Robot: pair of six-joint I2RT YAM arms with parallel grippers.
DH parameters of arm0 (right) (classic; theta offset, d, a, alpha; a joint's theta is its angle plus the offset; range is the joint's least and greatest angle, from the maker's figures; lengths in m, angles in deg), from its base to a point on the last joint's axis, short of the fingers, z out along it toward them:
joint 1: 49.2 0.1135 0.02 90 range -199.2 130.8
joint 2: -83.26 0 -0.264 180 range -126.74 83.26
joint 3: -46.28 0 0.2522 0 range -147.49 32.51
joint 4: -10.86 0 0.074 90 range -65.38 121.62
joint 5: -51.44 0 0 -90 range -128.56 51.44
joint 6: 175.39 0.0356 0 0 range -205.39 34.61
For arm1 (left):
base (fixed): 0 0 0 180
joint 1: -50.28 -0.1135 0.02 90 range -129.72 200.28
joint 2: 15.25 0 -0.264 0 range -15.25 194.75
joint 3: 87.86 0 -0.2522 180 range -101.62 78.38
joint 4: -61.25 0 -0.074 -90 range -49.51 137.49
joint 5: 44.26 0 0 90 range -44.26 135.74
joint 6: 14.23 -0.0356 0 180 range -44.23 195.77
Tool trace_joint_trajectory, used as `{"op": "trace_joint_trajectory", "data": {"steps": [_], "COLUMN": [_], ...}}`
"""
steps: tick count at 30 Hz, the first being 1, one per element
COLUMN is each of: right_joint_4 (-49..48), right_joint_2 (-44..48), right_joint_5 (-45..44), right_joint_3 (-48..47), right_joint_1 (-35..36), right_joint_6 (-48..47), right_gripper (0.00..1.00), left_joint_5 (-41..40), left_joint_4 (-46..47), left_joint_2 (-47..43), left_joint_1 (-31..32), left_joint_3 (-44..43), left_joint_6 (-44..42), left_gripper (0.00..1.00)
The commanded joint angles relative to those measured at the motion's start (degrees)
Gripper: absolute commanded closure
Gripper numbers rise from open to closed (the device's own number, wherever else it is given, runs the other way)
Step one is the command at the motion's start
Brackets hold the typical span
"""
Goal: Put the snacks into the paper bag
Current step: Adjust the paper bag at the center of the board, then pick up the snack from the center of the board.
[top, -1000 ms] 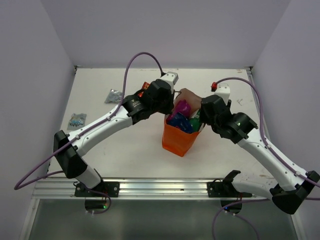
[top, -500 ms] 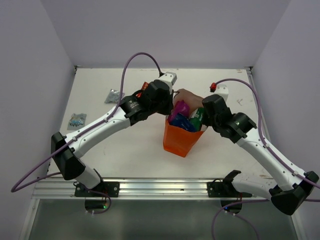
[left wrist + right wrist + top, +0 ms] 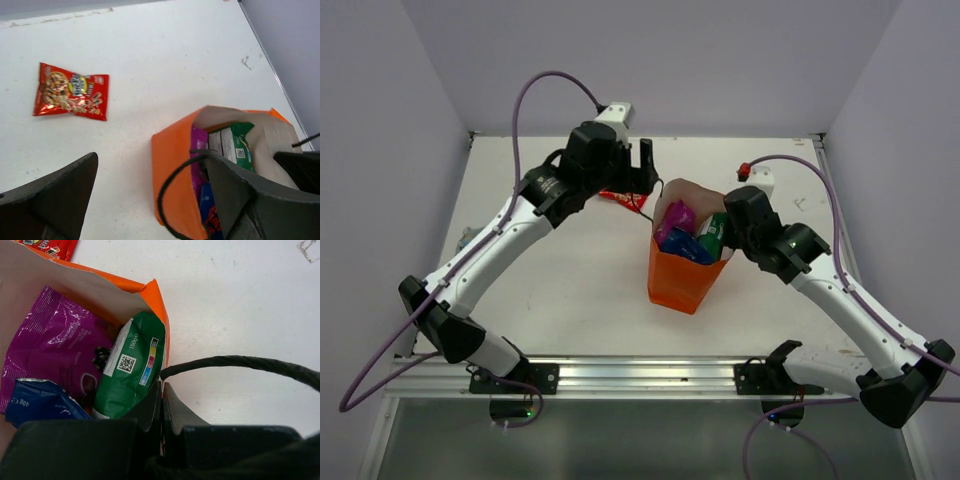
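The orange paper bag (image 3: 682,280) stands upright mid-table with its mouth open. Inside it lie a magenta-purple packet (image 3: 55,347), a green-and-white packet (image 3: 131,371) and a dark blue packet (image 3: 39,401). My right gripper (image 3: 162,389) is shut on the bag's right rim, next to a black cord handle (image 3: 240,364). My left gripper (image 3: 149,165) hangs open and empty above the table, behind and left of the bag (image 3: 177,175). A red packet (image 3: 70,93) lies flat on the table behind the bag, seen in the top view below the left gripper (image 3: 641,165).
A small white box with a red knob (image 3: 760,180) sits on my right wrist. The bag's other black handle (image 3: 172,192) loops out over its left side. White walls close in the table on three sides. My left arm (image 3: 510,235) spans the table's left half.
My left gripper opened, let go of the bag's left rim, and rose back and left. My right gripper closed on the bag's rim.
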Motion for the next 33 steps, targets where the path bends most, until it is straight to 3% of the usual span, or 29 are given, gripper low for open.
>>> {"op": "trace_joint_trajectory", "data": {"steps": [1,4,11,18,25,33], "right_joint_4": [-1.28,-1.55,-4.18,-6.29,-7.96,-8.49], "right_joint_2": [-0.65,-0.83,-0.48,-0.74,0.22,-0.3], "right_joint_5": [0.58,1.1,1.02,3.21,5.06,5.59], "right_joint_3": [-1.33,-1.24,-0.72,-0.19,0.86,1.22], "right_joint_1": [-0.32,-0.32,-0.23,-0.32,-0.32,-0.32], "right_joint_6": [-1.26,-1.52,-4.07,-6.88,-8.55,-9.79], "right_gripper": [1.0,1.0,1.0,1.0,1.0,1.0], "left_joint_5": [0.79,0.87,9.47,22.21,23.19,25.47], "left_joint_4": [0.23,0.32,6.65,15.35,15.53,16.49], "left_joint_2": [-4.86,-5.39,-3.56,13.9,33.95,43.82], "left_joint_1": [-4.27,-6.64,-19.01,-25.54,-29.05,-29.15], "left_joint_3": [-1.93,-1.84,3.35,2.65,-10.77,-14.85], "left_joint_6": [-2.26,-3.58,-3.06,-5.87,-8.15,-11.32], "left_gripper": [0.07,0.04,0.02,0.02,0.02,0.05]}}
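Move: The red snack packet lies flat about 21 cm ahead of the open left hand, 6 cm to its left and 31 cm below; the silver packet is some 20 cm farther left of it. The paper bag's middle is roughly 11 cm right of the left hand, 3 cm back and 19 cm below. From the right hand, the bag's middle is about 8 cm left, level ahead, 10 cm below; the red packet is 24 cm ahead, 23 cm left, 23 cm below. Open left hand swings left, then dives forward-down towards the red packet, ending 25 cm lower; right keeps pinching bag. ##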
